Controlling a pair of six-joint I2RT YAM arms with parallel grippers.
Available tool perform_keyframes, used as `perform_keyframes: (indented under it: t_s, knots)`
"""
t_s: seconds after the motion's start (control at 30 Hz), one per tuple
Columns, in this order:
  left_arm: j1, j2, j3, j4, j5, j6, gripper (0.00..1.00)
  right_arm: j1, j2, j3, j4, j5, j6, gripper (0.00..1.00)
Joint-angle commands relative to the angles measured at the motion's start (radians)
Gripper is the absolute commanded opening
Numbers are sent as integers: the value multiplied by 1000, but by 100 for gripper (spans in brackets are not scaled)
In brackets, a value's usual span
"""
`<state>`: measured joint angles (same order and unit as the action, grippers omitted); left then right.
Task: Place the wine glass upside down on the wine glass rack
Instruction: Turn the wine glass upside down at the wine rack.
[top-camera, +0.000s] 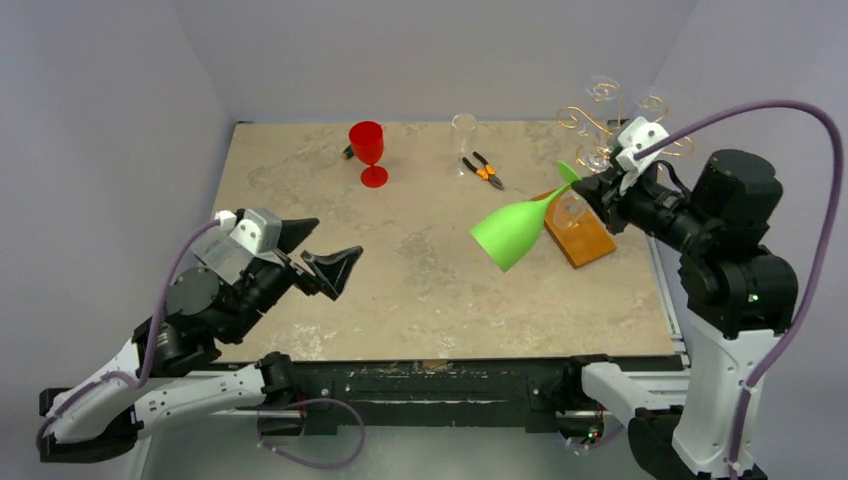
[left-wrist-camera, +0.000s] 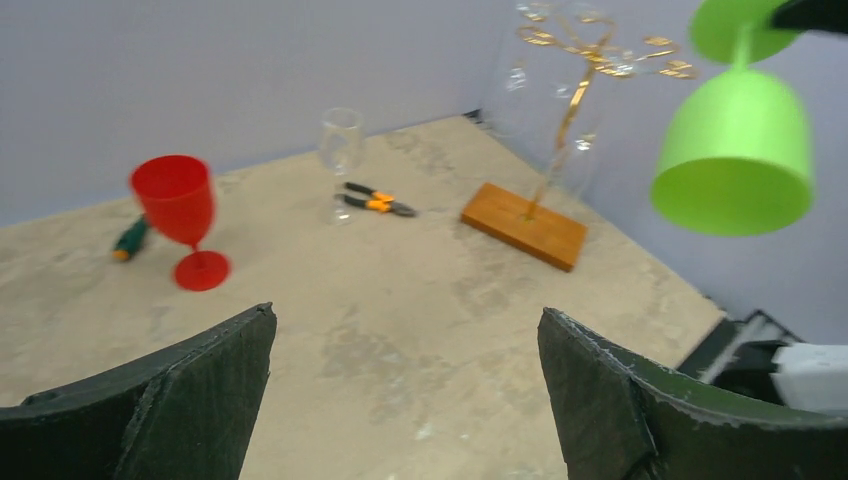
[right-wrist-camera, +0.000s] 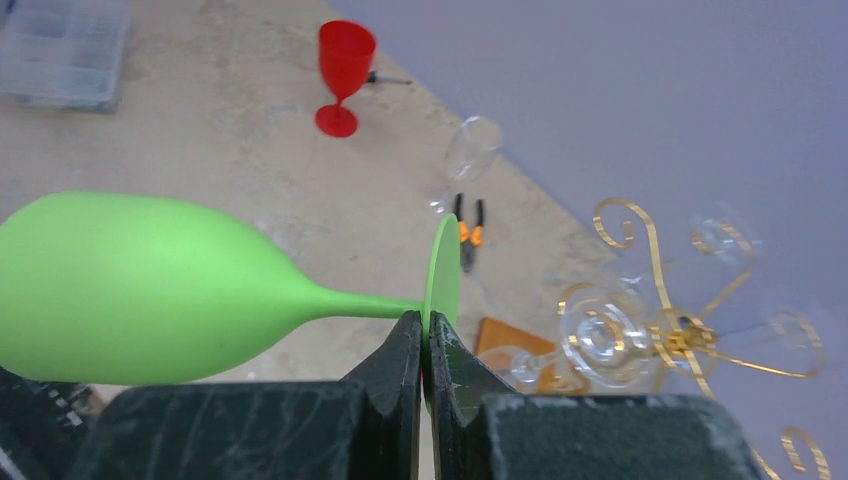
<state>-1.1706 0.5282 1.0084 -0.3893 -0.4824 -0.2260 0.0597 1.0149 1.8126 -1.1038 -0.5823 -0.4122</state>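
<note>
My right gripper (top-camera: 592, 190) (right-wrist-camera: 427, 335) is shut on the flat foot of a green wine glass (top-camera: 515, 232) (right-wrist-camera: 140, 290) (left-wrist-camera: 735, 150). The glass hangs in the air, tilted, bowl pointing down and left, just left of the wine glass rack (top-camera: 620, 122) (left-wrist-camera: 565, 110) (right-wrist-camera: 680, 335). The rack is gold wire with curled arms on an orange-brown wooden base (top-camera: 582, 240) (left-wrist-camera: 525, 228). Clear glasses (right-wrist-camera: 605, 335) hang upside down on it. My left gripper (top-camera: 338, 240) (left-wrist-camera: 407, 315) is open and empty at the table's left, above the surface.
A red goblet (top-camera: 368, 150) (left-wrist-camera: 180, 205) stands at the back, a green-handled tool (left-wrist-camera: 130, 240) behind it. A clear upright glass (top-camera: 463, 135) and orange-handled pliers (top-camera: 483, 170) lie at the back centre. A clear plastic box (right-wrist-camera: 65, 50) shows in the right wrist view.
</note>
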Motion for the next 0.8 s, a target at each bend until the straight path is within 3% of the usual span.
perform_keyframes:
  t_s: [0.0, 0.2, 0.33, 0.53, 0.77]
  knots:
    - [105, -4, 41, -179, -57, 180, 100, -1, 16, 143, 24, 232, -87, 0]
    - [129, 11, -59, -143, -115, 332, 100, -1, 45, 287, 140, 479, -82, 0]
    - [132, 2, -96, -131, -54, 308, 100, -1, 66, 312, 234, 645, -100, 0]
    - [141, -9, -117, -131, -39, 291, 100, -1, 102, 294, 430, 906, -237, 0]
    - [149, -36, -123, -132, -35, 292, 100, -1, 163, 263, 617, 1083, -438, 0]
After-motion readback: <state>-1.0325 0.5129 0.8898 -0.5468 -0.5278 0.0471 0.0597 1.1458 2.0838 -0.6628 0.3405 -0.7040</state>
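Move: The right hand still pinches the green wine glass by its foot. The gold rack's hub lies some 20 cm ahead of this hand, 8 cm to its right and 12 cm lower. The nearest hanging glass is about 6 cm nearer than the hub and 3 cm left of it. The rack's board sits 16 cm ahead, 6 cm right, far below. From the empty left hand the hub is about 26 cm ahead, 54 cm right and 6 cm lower. The right hand lifts the held glass some 17 cm, swinging equally right, turning clockwise; the open left sinks. ##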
